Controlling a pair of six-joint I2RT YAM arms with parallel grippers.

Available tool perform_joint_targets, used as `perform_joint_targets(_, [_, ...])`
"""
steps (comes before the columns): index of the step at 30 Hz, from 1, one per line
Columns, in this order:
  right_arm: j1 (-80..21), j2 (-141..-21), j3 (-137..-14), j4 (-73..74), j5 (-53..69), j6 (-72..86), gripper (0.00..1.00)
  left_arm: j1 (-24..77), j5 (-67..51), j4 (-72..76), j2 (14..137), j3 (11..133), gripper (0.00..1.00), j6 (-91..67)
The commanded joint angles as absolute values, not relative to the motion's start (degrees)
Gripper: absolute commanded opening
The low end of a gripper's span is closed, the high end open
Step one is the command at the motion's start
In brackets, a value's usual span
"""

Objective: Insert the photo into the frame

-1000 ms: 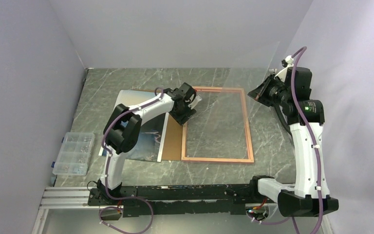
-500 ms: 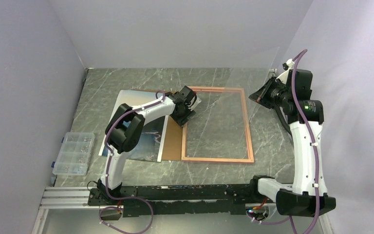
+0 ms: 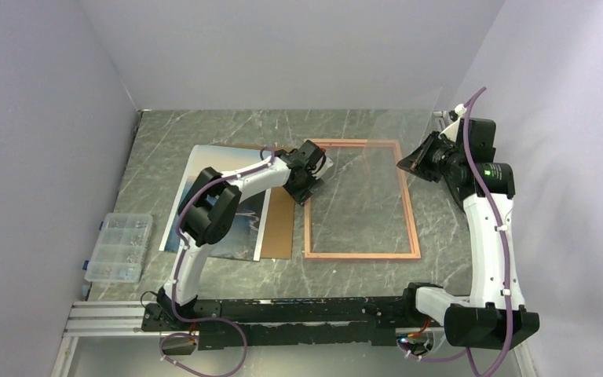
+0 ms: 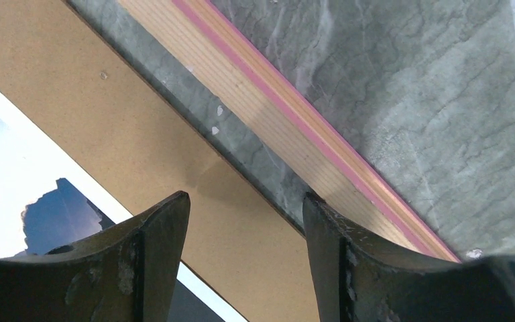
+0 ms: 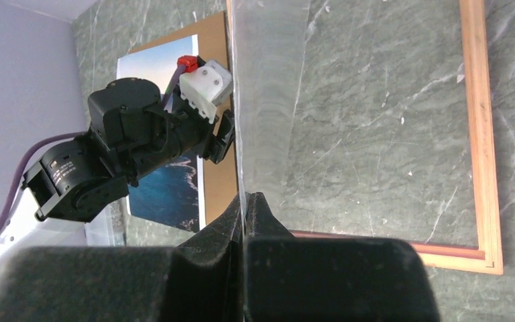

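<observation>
The frame [image 3: 361, 254] lies flat at mid-table with its wood-brown back up; its pink edge [image 4: 322, 134] shows in the left wrist view. To its left lies the photo [image 3: 243, 224], a blue coastal print, partly under the left arm. My left gripper [image 3: 308, 188] is open, low over the frame's left rail near its middle. Its right finger [image 4: 349, 255] stands at the rail's outer edge, and nothing is between the fingers. My right gripper [image 3: 403, 163] is shut on the edge of a clear pane [image 5: 268, 100], held up tilted above the frame's far right.
A brown backing board [image 3: 279, 232] lies between photo and frame, partly under the photo. A clear plastic parts box [image 3: 118, 247] sits at the table's left edge. Walls close in on the left, back and right.
The frame has slid right, opening a strip of table between it and the backing board. My left gripper moved right with it. The right arm lowered the pane slightly.
</observation>
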State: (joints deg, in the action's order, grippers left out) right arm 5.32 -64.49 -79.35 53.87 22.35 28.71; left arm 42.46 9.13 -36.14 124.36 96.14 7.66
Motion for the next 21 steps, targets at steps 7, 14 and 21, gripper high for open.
perform_joint_targets(7, [5.63, -62.87, -75.99, 48.94, 26.28, 30.15, 0.0, 40.1, 15.03, -33.02, 123.3, 85.55, 0.67, 8.71])
perform_joint_targets(14, [5.58, -62.08, -73.52, 47.3, 27.64, 31.79, 0.0, 35.84, 18.21, -30.18, 120.84, 80.23, 0.65, 13.16])
perform_joint_targets(21, [5.54, -61.65, -73.5, 47.63, 27.11, 31.97, 0.0, 36.17, 9.71, -36.83, 119.53, 89.6, 0.68, 7.91])
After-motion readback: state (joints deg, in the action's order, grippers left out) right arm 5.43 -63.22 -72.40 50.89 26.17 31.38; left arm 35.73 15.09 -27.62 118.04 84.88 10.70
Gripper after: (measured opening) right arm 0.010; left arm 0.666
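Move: Just above the table, the left fingers straddle the brown board's right edge; the board's middle lies level with that hand, some 15 cm to its left, with the photo on top, its middle about 20 cm left. The frame's middle is roughly 20 cm to the same hand's right, also level. From the right hand, high up with the clear sheet, the frame lies about 8 cm ahead, 11 cm left and 29 cm down; the board is about 7 cm ahead and 45 cm left. Dragging left and somewhat forward, about 8 cm in all, the left hand leaves the frame's side and brings its outer finger against the brown board's right edge, pushing board and photo along. It stays low, fingers still open, turning slightly counter-clockwise. Still pinching the clear sheet, the right hand sinks nearly 3 cm towards the frame, then levels off. ##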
